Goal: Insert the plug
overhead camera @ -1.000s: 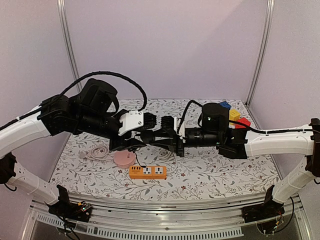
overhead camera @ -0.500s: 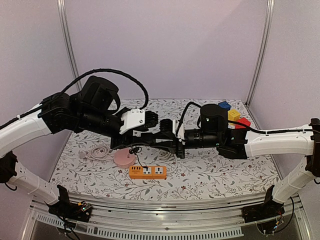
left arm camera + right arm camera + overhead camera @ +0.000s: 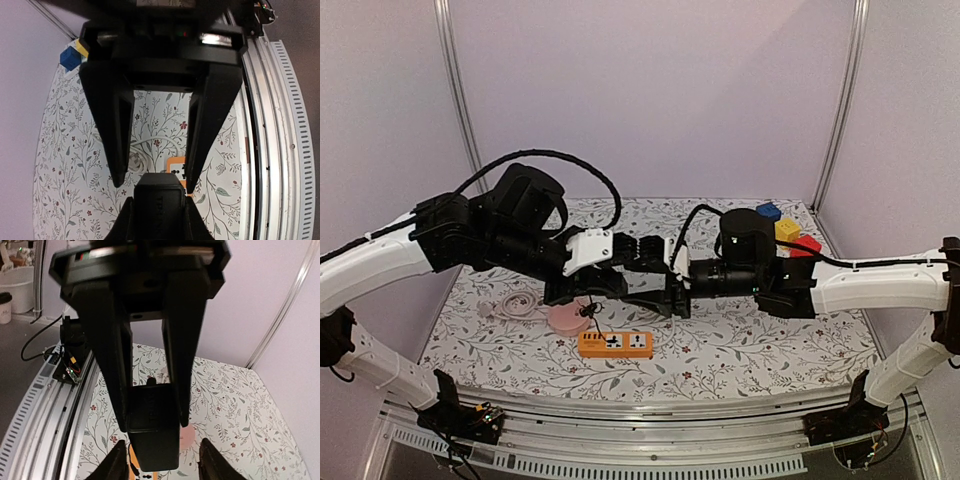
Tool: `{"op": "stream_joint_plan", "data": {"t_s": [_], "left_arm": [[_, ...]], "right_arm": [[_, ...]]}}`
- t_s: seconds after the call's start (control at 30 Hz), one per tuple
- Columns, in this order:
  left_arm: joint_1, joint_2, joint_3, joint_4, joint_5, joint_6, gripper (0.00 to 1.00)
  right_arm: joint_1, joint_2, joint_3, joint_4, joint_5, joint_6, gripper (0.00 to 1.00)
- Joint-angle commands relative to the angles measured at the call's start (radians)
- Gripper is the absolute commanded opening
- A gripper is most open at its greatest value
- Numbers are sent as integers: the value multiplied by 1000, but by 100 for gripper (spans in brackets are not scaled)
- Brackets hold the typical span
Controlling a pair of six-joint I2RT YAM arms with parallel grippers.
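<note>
My left gripper (image 3: 152,421) is shut on a black plug adapter (image 3: 152,442) and holds it in the air over the table's middle (image 3: 645,285). A thin black cable (image 3: 592,318) hangs from it. My right gripper (image 3: 154,183) is opening. Its fingers (image 3: 114,135) face the left gripper, with the near end of the plug (image 3: 159,205) at their tips. The two grippers meet head-on in the top view, the left one (image 3: 655,272) against the right one (image 3: 632,290). The orange power strip (image 3: 615,344) lies flat on the table below them and also shows in the left wrist view (image 3: 176,165).
A pink round disc (image 3: 565,318) and a coiled white cable (image 3: 515,303) lie left of the strip. Blue, yellow and red blocks (image 3: 787,232) stand at the back right. The metal rail (image 3: 640,415) runs along the near edge.
My left arm has moved slightly down and closed its fingers on the plug, and my right gripper is opening. The right arm has hardly moved.
</note>
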Motion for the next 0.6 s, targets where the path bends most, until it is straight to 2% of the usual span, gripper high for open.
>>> {"op": "stream_joint_plan", "data": {"t_s": [0.0,0.03,0.13,0.2,0.33,0.4,0.57], "left_arm": [[182,21,-95,-33,34,21,0],[254,35,-111,-36,57,78,0],[480,84,-123,55,24,257,0],[554,118,-78,165,-1,311,0],[550,177,40,236,50,350,0],[520,209,50,240,71,345,0],[453,252,-129,245,164,303,0]], "right_arm": [[-79,-52,-27,29,47,186,65],[-101,-52,-43,29,66,250,69],[-135,-52,-97,27,116,324,70],[-138,-57,-124,27,123,338,70],[-138,-65,-155,27,151,345,70],[-139,-61,-163,27,168,346,70],[-137,-41,-177,27,181,352,70]]}}
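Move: The left gripper already holds the black plug block high up, with the partly open right fingers around its far end, about 3 cm to the right hand's left. From the left hand, the orange power strip lies some 26 cm below, 3 cm ahead and 2 cm left; the pink disc 12 cm ahead and 15 cm left; the white cord coil 16 cm ahead and 7 cm right. The plug block itself is level with both hands. Swing the left gripper fast out of the handover, keeping its grip on the black plug block: about 20 cm forward and 13 cm left while dipping 8 cm, turning counter-clockwise, then rise about 4 cm and ease back right some 5 cm. Meanwhile open the right fingers wide and draw them off the block, forward, right and down, yawing about 20 degrees clockwise. ##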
